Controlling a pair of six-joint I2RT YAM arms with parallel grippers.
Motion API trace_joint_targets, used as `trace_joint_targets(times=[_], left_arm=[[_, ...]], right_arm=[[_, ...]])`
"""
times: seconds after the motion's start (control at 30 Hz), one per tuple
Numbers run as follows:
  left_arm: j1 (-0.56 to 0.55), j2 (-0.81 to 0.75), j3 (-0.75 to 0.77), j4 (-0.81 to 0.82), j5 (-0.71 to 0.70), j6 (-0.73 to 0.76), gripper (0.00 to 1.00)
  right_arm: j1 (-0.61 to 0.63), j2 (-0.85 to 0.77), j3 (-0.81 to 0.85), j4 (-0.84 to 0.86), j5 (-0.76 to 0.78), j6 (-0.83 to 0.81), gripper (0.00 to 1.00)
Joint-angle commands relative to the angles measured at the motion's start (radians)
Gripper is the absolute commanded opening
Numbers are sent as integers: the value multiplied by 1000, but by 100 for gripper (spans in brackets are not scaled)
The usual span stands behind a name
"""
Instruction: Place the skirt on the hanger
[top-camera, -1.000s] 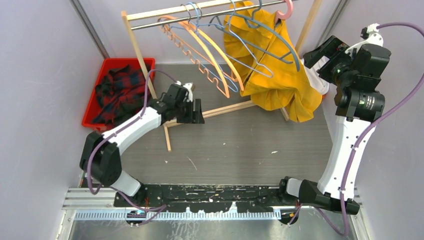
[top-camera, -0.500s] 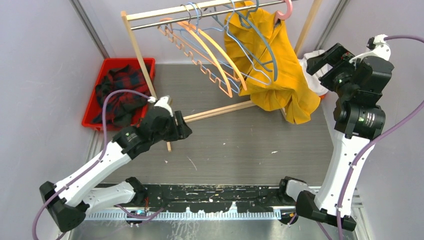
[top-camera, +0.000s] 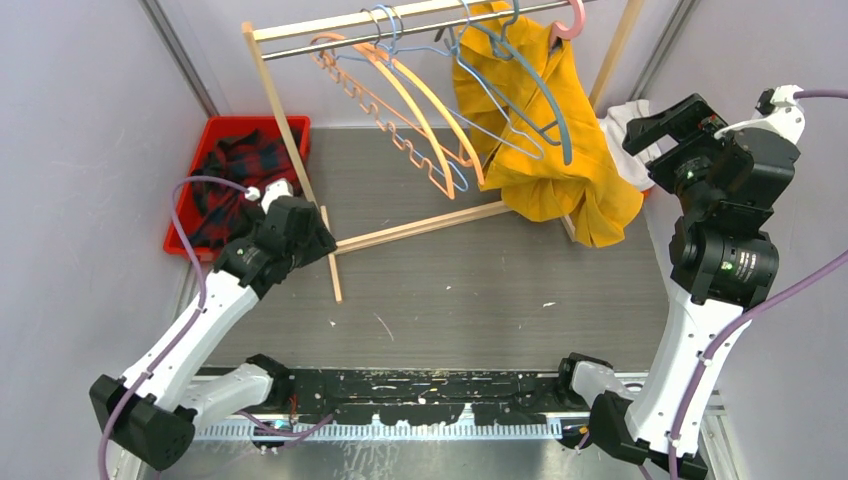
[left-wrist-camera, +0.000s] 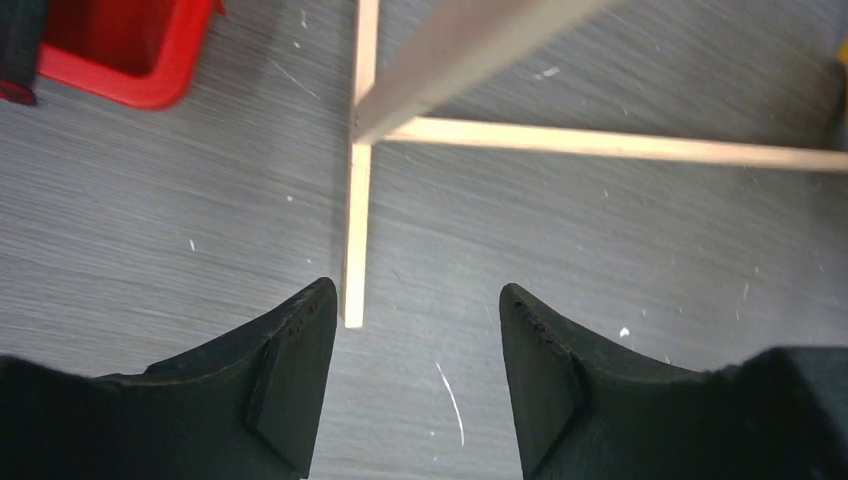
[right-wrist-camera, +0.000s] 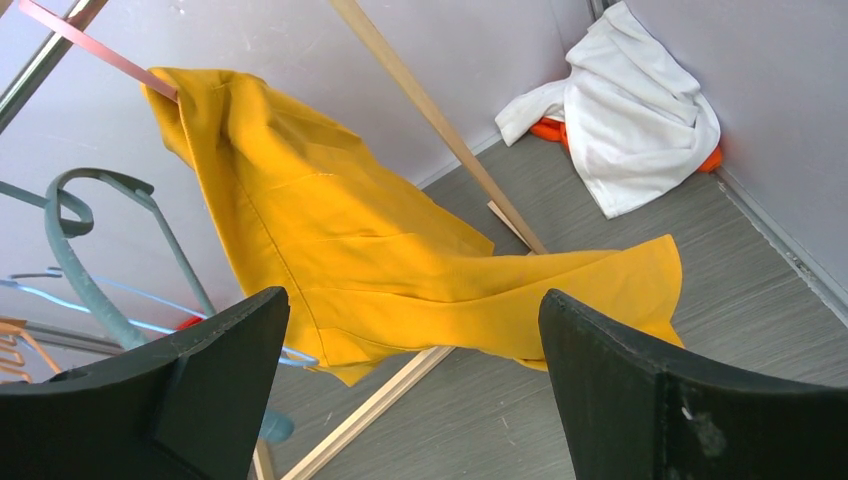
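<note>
A yellow skirt (top-camera: 560, 150) hangs on the wooden rack, its top draped over a pink hanger (top-camera: 572, 20). In the right wrist view the skirt (right-wrist-camera: 380, 250) trails from the pink hanger (right-wrist-camera: 90, 45) down toward the floor. My right gripper (top-camera: 645, 150) is raised to the right of the skirt and apart from it. It stands wide open (right-wrist-camera: 415, 300) and empty. My left gripper (top-camera: 318, 243) hovers over the rack's left foot. It is open (left-wrist-camera: 418, 300), with only floor between its fingers.
A red bin (top-camera: 290, 125) holding a red and black plaid cloth (top-camera: 230, 185) stands at the left. Orange hangers (top-camera: 400, 110) and blue hangers (top-camera: 520, 80) hang on the rail. A white cloth (top-camera: 625, 125) lies in the back right corner. The rack's base bar (top-camera: 420, 225) crosses the floor.
My left arm has swung back and left, from the rack's base bar to its left foot. My right gripper has drawn back to the right, away from the skirt. The hangers have shifted.
</note>
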Motion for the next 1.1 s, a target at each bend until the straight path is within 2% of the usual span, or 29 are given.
trace_joint_targets(times=[0.0,0.23,0.73,1.07], left_arm=[[69,60,88,76,5,66,61],[122,217,156,157,-10,113,61],[203,425,221,351,-49,205,59],[284,576,343,414,11,246,59]], right_arm=[[-4,-9,-4,23,8,19,100],[-4,2,-18,31,-6,21,100],[-5,-12,-77,64,-24,32,100],[-5,-31,-107,73,-36,33,100]])
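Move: The rack's left post is what my left hand goes for. Taken where it passes at hand height, it stands about 9 cm ahead and roughly in line sideways. Its foot bar lies on the table some 20 cm below and 12 cm ahead, and the red bin's middle is about 15 cm beyond the post and 20 cm to the left. From my right hand that post is some 55 cm to the left, 9 cm ahead and 29 cm lower. I drive my left hand forward about 16 cm, drifting some 4 cm to the left, into the rack's left post. The gripper comes against the post from my side and shoves it away from me; the fingers stay part open and grip nothing. My open right hand, empty beside the hanging skirt, sinks about 4 cm. ##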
